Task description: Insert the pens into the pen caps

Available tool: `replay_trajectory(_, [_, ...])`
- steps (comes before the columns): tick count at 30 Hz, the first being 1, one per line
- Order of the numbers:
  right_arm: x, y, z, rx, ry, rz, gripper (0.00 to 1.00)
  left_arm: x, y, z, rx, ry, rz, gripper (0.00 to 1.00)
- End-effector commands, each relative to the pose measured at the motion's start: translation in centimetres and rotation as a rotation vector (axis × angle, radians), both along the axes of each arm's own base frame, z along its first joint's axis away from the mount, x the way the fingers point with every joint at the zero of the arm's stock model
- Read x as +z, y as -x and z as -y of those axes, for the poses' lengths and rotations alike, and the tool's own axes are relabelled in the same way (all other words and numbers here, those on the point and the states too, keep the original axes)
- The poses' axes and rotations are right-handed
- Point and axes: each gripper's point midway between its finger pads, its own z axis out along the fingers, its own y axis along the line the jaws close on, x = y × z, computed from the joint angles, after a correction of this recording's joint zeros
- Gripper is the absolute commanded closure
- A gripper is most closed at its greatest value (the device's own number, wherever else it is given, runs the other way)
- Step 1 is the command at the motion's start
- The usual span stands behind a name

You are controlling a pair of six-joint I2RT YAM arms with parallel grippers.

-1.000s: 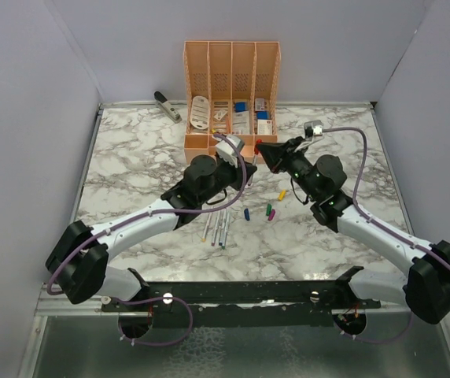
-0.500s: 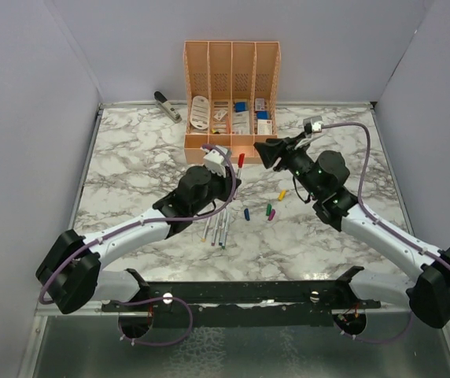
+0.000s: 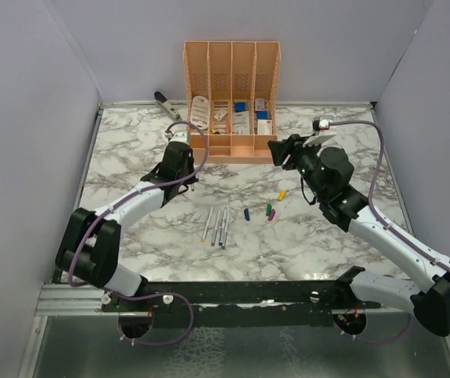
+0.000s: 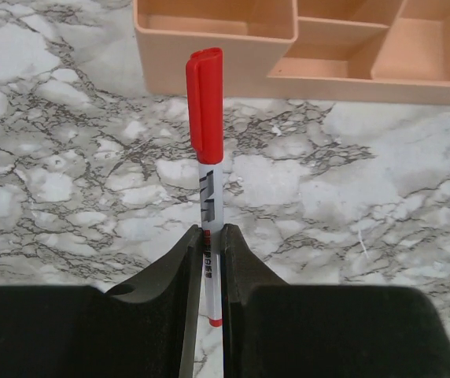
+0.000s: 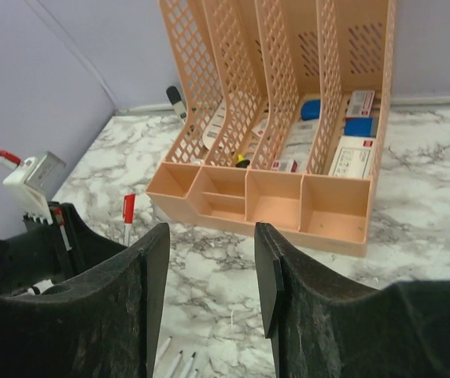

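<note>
My left gripper is shut on a pale pen that wears the red cap. The capped end points toward the peach organizer's left front corner. In the top view this gripper sits left of the organizer. My right gripper is open and holds nothing; it hovers in front of the organizer's right side. Several uncapped pens lie side by side on the marble. Loose caps lie to their right: blue, green, magenta and yellow.
The peach desk organizer stands at the back centre, with low front compartments. A grey stapler lies at the back left. Grey walls close in the marble table on three sides.
My right gripper opened and let go of the red cap, then drew back to the right. My left arm carried the capped pen from the table's middle to the left.
</note>
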Motion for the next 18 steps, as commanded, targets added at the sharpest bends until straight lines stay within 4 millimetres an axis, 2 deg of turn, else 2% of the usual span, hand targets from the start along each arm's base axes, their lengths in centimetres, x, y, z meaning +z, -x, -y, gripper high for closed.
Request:
replay_trajectory(1, [-3.7, 0.1, 0.8, -0.057, 0.025, -0.127, 0.54, -3.1, 0.3, -0.6, -0.021, -0.065, -0.178, 1.00])
replay_trajectory(4, [-4.3, 0.3, 0.7, -0.050, 0.026, -0.149, 0.54, -5.1, 0.6, -0.5, -0.034, -0.079, -0.254, 1.00])
replay_trajectory(13, [-5.4, 0.6, 0.8, -0.045, 0.046, -0.180, 0.54, -8.6, -0.2, -1.2, -0.030, -0.166, -0.373, 0.99])
replay_trajectory(18, [-5.6, 0.7, 0.9, -0.046, 0.047, -0.187, 0.54, -10.1, -0.3, -1.6, -0.024, -0.208, -0.428, 0.87])
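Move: The left hand, already holding the capped red pen, is over the clear patch of table it will be brought down to, about 12 cm below, 1 cm ahead and 1 cm to the left. The box's near left corner is some 11 cm ahead and 4 cm left. The leftmost bare pen lies about 11 cm back and 5 cm right, the blue cap 7 cm back and 18 cm right. From the empty right hand that patch is roughly 28 cm left, 3 cm ahead and 30 cm below. Downward, quickly at first and then easing, the left hand sinks some 9 cm towards the open table in front of the box, tipping its fingers about 20 degrees further down while they keep their grip on the red pen's barrel, cap end ahead. The empty right hand also settles about 4 cm lower, dipping its fingers slightly, its opening unchanged. ##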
